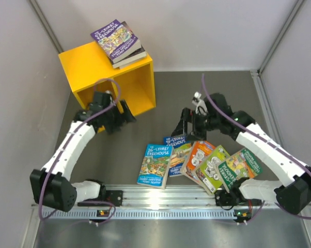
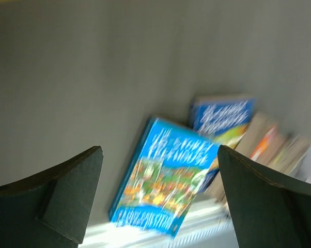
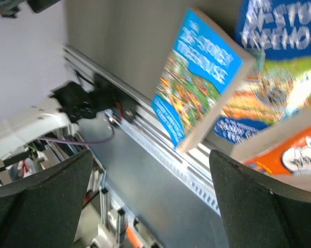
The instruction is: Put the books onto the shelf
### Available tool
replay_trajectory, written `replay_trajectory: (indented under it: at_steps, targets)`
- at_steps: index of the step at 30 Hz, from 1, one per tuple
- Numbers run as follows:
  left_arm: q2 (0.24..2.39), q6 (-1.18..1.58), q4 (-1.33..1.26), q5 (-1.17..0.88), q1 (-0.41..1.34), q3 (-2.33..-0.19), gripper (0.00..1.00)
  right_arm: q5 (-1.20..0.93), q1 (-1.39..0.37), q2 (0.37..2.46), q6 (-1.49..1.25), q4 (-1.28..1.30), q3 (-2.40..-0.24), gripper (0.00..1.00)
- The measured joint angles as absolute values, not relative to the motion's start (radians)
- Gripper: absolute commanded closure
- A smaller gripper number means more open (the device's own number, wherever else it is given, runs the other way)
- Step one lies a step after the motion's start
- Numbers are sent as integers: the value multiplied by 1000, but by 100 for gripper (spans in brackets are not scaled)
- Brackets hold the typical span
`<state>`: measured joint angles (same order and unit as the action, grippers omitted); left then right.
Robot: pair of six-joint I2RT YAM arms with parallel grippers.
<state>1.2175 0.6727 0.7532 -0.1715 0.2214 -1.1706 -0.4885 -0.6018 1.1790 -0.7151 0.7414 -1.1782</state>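
The yellow shelf [image 1: 106, 77] stands at the back left. On its top lie two books, a purple one [image 1: 117, 40] over a dark one [image 1: 134, 56]. Several more books fan out near the front: light blue [image 1: 155, 165], dark blue [image 1: 177, 149], orange [image 1: 198, 159], lime [image 1: 213, 166] and green [image 1: 239, 168]. My left gripper [image 1: 125, 114] hangs open and empty in front of the shelf, and its wrist view is a blur with the light blue book [image 2: 168, 186] beyond the left gripper [image 2: 159, 152]. My right gripper [image 1: 189, 126] is open and empty just behind the fan, by the dark blue book [image 3: 197, 77].
An aluminium rail [image 1: 160, 199] with both arm bases runs along the near edge, close to the books' lower ends. Grey walls close in the left, back and right sides. The left arm's base and purple cable [image 3: 88, 139] show in the right wrist view.
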Motion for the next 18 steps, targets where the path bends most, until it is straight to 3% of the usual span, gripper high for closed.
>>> replay_trajectory:
  at_steps: [6,18]
  targets:
    - [1273,714,757,-288,373,-926,1,-511,-635,1255,-791,698,-968,7]
    - [1270,805,504,-484,439,-643,1,-532,-729,1398,-955,431,-805,7]
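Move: The light-blue 26-Storey book lies about 19 cm back, 13 cm right and 20 cm below the left hand. From the right hand it is some 8 cm back, 9 cm left and 23 cm below. Counted from the right hand, the dark-blue book is about 3 cm back and 2 cm left, and the orange book 3 cm back and 11 cm right, both at table height. Both open hands sink about 15 cm towards the 26-Storey book, left also drawing back and right, fingers tipping downward. ##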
